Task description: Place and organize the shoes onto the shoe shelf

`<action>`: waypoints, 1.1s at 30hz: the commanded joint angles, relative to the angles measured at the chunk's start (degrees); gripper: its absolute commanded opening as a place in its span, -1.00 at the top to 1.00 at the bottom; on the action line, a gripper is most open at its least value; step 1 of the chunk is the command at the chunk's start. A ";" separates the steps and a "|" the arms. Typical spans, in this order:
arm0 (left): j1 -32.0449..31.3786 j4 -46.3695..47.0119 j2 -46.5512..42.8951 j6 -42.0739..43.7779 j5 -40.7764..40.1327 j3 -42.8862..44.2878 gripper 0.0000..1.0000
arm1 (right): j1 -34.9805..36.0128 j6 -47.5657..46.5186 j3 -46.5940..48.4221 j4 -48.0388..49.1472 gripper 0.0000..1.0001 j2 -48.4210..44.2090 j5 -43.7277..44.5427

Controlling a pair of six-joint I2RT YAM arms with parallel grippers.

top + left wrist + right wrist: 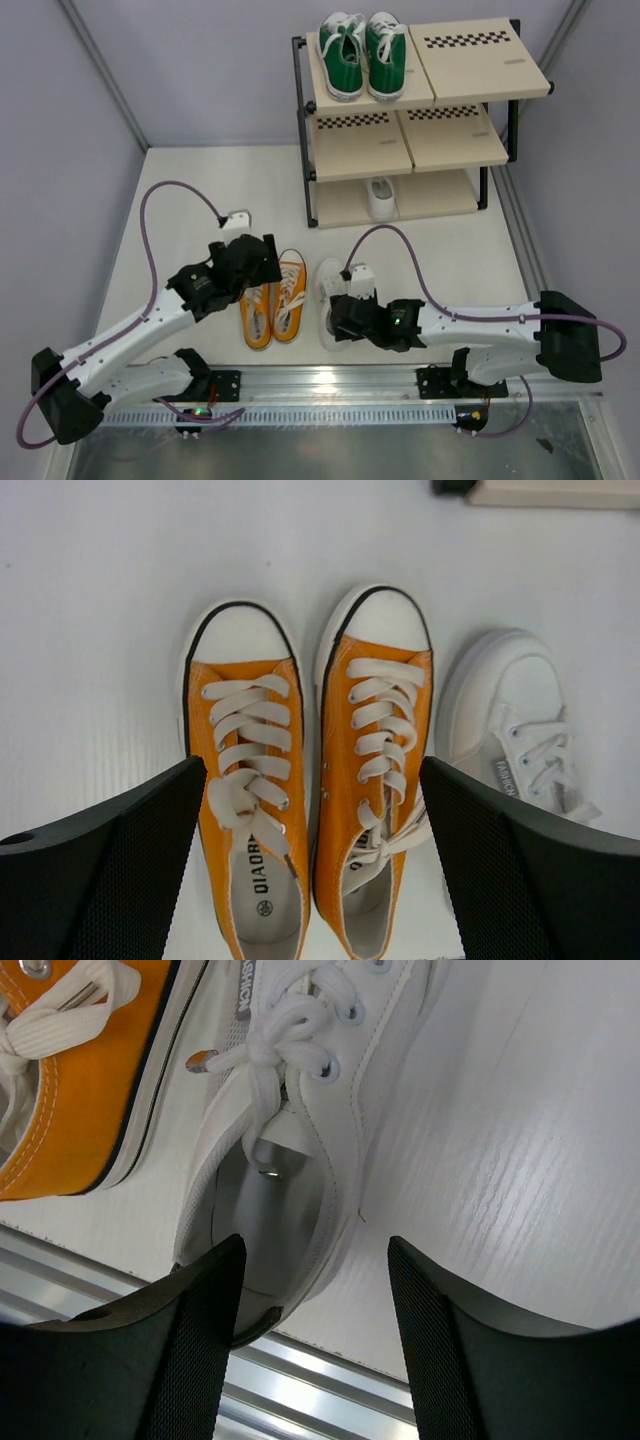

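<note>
The orange pair (272, 300) stands side by side on the white floor, toes toward the shoe shelf (480, 60). My left gripper (250, 262) hovers over the pair, open, with both orange shoes (375, 770) between its fingers (120, 880). A white shoe (328, 300) lies just right of the pair. My right gripper (345, 315) is open at its heel. One finger (190, 1360) is over the heel opening of the white shoe (290, 1140), the other over bare floor. The green pair (362, 55) sits on the top tier, left board. Another white shoe (381, 197) sits on the bottom tier.
An aluminium rail (330, 385) runs along the near edge, right behind the white shoe's heel (300, 1380). The shelf's black frame (300, 120) stands at the back. Grey walls close in both sides. Purple cables (150, 230) loop over the arms.
</note>
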 commanded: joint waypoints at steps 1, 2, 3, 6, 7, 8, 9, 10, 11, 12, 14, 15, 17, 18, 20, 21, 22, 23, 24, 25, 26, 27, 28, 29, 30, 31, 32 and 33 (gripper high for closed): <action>0.29 8.22 -4.17 6.07 0.79 -0.64 -0.83 | 0.64 3.45 2.31 -2.70 -0.25 1.84 6.19; 0.29 9.37 -4.97 7.12 0.88 -1.09 -0.84 | 0.55 3.19 2.40 -1.57 -0.20 2.10 6.63; 0.29 10.42 -5.76 9.05 0.97 -1.53 -0.84 | 0.55 3.01 2.58 -1.30 -0.17 2.45 7.50; 1.00 13.33 -8.05 11.43 1.15 -2.67 -0.84 | -1.11 1.61 2.67 1.42 0.06 4.73 6.29; 1.17 13.59 -8.23 12.40 1.15 -2.76 -0.84 | -2.16 1.25 2.67 2.82 0.17 5.35 5.50; 1.43 13.42 -8.58 12.75 1.06 -2.50 -0.84 | -2.61 0.47 2.75 3.36 0.30 6.57 5.40; 1.96 13.25 -8.58 13.02 0.97 -2.50 -0.84 | -3.13 0.11 2.84 3.89 0.63 7.11 5.40; 2.23 12.90 -8.49 13.20 0.97 -2.41 -0.84 | -3.75 -0.33 3.28 4.15 0.82 7.46 5.58; 2.40 12.28 -8.67 13.20 0.88 -2.41 -0.84 | -5.23 -0.59 3.63 4.07 0.94 7.73 6.19; 2.67 12.02 -8.67 13.20 0.45 -2.41 -0.84 | -6.03 -1.64 4.33 4.16 0.94 7.56 6.28; 2.93 11.14 -8.76 12.50 0.27 -2.23 -0.84 | -8.83 -3.31 5.04 4.24 0.94 6.77 6.98; 3.37 10.79 -8.67 12.23 0.53 -2.06 -0.84 | -9.81 -3.75 5.82 4.16 0.94 5.46 7.25; 3.81 10.35 -8.76 11.88 0.62 -1.88 -0.84 | -11.92 -4.72 6.53 4.24 0.94 3.96 8.12; 3.98 10.26 -8.93 11.88 0.53 -2.06 -0.84 | -13.58 -6.73 6.97 4.68 0.95 2.30 8.39; 4.34 10.17 -9.19 12.05 0.53 -2.23 -0.84 | -14.91 -9.02 7.41 6.61 0.94 1.23 9.09; 4.51 10.26 -9.28 12.05 0.62 -2.23 -0.85 | -16.13 -11.73 7.85 7.57 0.95 0.79 8.83; 4.60 10.34 -9.28 12.05 0.97 -2.23 -0.85 | -16.84 -12.89 8.03 9.58 0.95 0.70 8.66; 4.78 10.52 -9.20 12.14 1.06 -2.15 -0.85 | -17.46 -13.94 8.20 10.82 0.95 0.87 8.57; 4.78 10.69 -9.20 12.32 1.06 -2.15 -0.85 | -18.94 -14.91 8.55 11.53 0.95 1.14 8.57; 4.86 10.78 -9.11 12.41 1.06 -2.15 -0.85 | -19.74 -15.01 8.73 12.41 0.94 2.09 8.57; 4.87 10.78 -9.02 12.58 0.97 -2.15 -0.85 | -20.36 -15.36 8.99 13.20 0.95 2.54 8.57; 4.95 10.70 -9.11 12.58 0.97 -2.15 -0.85 | -20.97 -15.45 9.25 13.82 0.95 2.81 9.00; 4.95 10.61 -9.11 12.50 1.06 -2.23 -0.85 | -21.85 -16.06 9.43 15.48 0.95 3.50 9.01; 4.87 10.52 -9.11 12.49 1.06 -2.32 -0.85 | -22.29 -16.59 9.69 16.36 0.95 3.95 8.83; 4.95 10.52 -9.11 12.49 1.15 -2.32 -0.85 | -22.65 -17.03 10.74 16.81 0.94 4.39 8.83; 4.95 10.61 -9.20 12.49 1.32 -2.32 -0.85 | -23.26 -18.07 11.45 17.42 0.94 4.91 8.92; 4.95 10.70 -9.20 12.41 1.41 -2.41 -0.85 | -23.61 -18.52 12.32 17.51 0.95 6.22 9.27; 4.95 10.61 -9.20 12.41 1.41 -2.41 -0.85 | -23.96 -18.79 13.81 17.78 0.95 6.93 9.70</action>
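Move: The remaining white shoe is under the right hand, whose open fingers already straddle the right side of its collar; its middle lies about 7 cm ahead, 2 cm left and 3 cm below. The nearer orange shoe is some 8 cm ahead and 14 cm left, and the shelved white shoe about 37 cm ahead and 12 cm right. From the left hand, the white shoe lies roughly 18 cm right, 10 cm back and 12 cm below. Sinking about a centimetre as it eases forward, the right hand shuts its fingers on the right side of the white shoe's collar, one finger inside. It carries the shoe forward some 15 cm in all towards the bottom shelf, veering right and climbing, fingers tipping up and turning clockwise about 15 degrees. The left hand rises about 5 cm, tilting up, still open and empty. ##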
